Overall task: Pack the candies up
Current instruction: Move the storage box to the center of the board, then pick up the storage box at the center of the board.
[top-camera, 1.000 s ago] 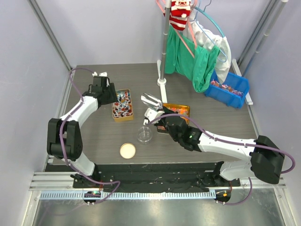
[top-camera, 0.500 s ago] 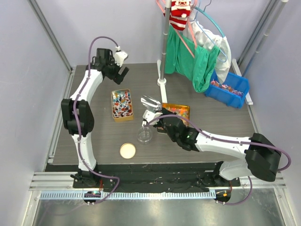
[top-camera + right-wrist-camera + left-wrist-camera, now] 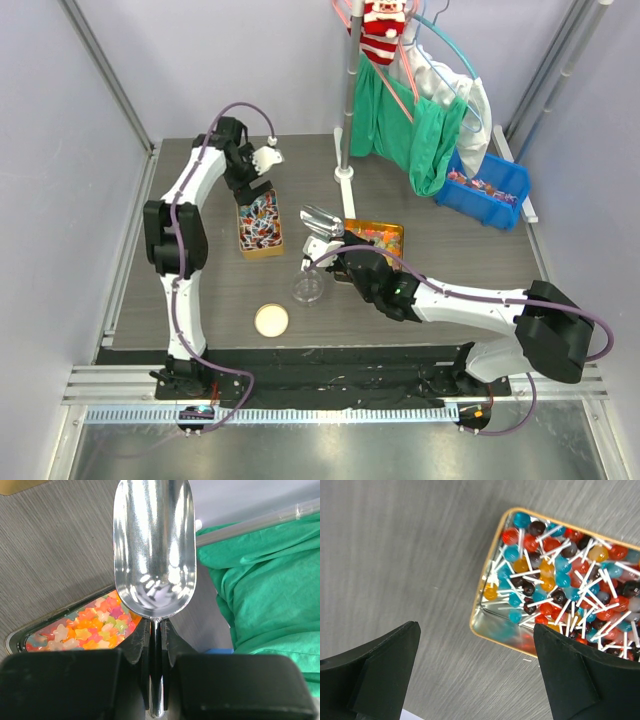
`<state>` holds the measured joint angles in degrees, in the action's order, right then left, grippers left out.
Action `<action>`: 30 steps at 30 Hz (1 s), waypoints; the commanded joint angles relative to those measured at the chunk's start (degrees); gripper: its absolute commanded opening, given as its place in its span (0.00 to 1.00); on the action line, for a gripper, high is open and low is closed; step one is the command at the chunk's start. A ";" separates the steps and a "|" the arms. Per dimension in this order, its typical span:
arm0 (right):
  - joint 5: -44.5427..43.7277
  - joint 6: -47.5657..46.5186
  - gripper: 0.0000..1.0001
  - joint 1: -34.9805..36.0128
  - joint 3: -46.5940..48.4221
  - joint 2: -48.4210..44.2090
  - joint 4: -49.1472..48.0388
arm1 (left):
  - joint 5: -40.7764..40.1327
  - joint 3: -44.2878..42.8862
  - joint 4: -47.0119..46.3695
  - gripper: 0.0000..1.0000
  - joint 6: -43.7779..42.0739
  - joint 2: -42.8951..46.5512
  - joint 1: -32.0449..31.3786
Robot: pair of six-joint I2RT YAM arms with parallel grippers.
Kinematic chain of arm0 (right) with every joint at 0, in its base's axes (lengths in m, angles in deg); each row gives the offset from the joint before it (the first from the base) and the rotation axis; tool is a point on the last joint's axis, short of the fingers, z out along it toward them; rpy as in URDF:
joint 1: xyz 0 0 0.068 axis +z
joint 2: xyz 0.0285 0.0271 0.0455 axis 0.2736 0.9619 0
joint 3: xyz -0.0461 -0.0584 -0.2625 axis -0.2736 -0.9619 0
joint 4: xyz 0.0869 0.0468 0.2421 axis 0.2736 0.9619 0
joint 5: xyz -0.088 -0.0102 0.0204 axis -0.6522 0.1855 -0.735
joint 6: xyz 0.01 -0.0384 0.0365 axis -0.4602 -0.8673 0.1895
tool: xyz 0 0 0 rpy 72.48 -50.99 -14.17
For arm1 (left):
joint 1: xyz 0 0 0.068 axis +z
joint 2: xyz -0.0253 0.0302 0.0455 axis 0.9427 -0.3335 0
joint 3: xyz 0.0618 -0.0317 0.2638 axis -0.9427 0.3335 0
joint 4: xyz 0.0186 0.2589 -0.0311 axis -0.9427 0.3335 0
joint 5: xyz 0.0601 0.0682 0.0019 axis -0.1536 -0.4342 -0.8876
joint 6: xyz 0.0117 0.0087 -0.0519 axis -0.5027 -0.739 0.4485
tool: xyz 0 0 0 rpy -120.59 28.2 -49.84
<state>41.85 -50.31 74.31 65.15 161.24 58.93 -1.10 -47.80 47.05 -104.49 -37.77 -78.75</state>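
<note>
The candies (image 3: pixel 560 580) are small red, blue, orange and dark balls on white sticks, heaped in a gold-rimmed tin (image 3: pixel 481 591) that lies left of centre (image 3: pixel 260 222). My left gripper (image 3: pixel 263 160) hovers open over the tin's far end; its black fingers (image 3: pixel 380 670) frame bare table and one corner of the tin, with nothing between them (image 3: pixel 475 680). My right gripper (image 3: pixel 156 645) is shut on the handle of an empty metal scoop (image 3: pixel 154 545), held up at mid-table (image 3: pixel 320 217) above a small clear jar (image 3: pixel 308 288).
An orange tin of star-shaped jelly pieces (image 3: pixel 378 236) lies beside the right gripper. A round lid (image 3: pixel 271 320) rests near the front edge. A blue bin of wrapped sweets (image 3: pixel 487 185), a pole stand (image 3: pixel 344 175) and hanging green cloth (image 3: pixel 420 130) occupy the back right.
The left arm moved a little toward the back, turned its gripper, and now hangs over the tin's far end with its jaws opened wide. The right arm and scoop barely moved.
</note>
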 commanded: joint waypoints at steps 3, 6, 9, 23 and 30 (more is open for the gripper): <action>-1.04 -0.04 0.01 0.28 0.49 0.11 -3.89 | -2.30 1.38 -4.84 0.97 -2.93 -0.63 0.23; -0.95 -0.13 0.01 0.28 0.41 -0.15 -3.80 | -3.44 1.38 -7.48 0.93 -2.32 -1.42 0.14; -0.78 -0.13 0.01 0.36 0.32 -0.15 -3.89 | -4.67 1.38 -9.68 0.86 -2.05 -2.39 0.14; -0.95 -0.39 0.01 0.28 0.23 1.25 -4.24 | -5.37 -0.56 -9.50 0.40 -2.67 -7.05 -0.03; -0.95 -0.39 0.01 0.36 0.23 1.26 -4.24 | -8.27 2.60 -9.51 0.12 0.14 -6.00 0.14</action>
<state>41.83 -50.53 74.31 65.13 162.75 58.62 -6.69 -46.13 38.83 -105.78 -45.15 -78.79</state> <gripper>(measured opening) 0.115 0.184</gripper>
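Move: The storage box of lollipops lies just below the left hand, its middle about 5 cm back, 2 cm to the right and 8 cm down, so its far end is nearly under the fingers. From that hand the glass jar is roughly 19 cm back and 12 cm right, and the star-candy tin 10 cm back and 26 cm right, both some 8 cm lower. From the right hand, the storage box is around 17 cm left, 3 cm ahead and 16 cm below. The storage box's far rim, close to its far left corner, is what the left hand comes down on: it sinks about 6 cm in all, easing 2 to 3 cm forward and slightly left on the way, with hardly any wrist turn. The wide-open fingers close steadily as they go, most of the way shut by the end, one on each side of the rim, and pinch it there. ##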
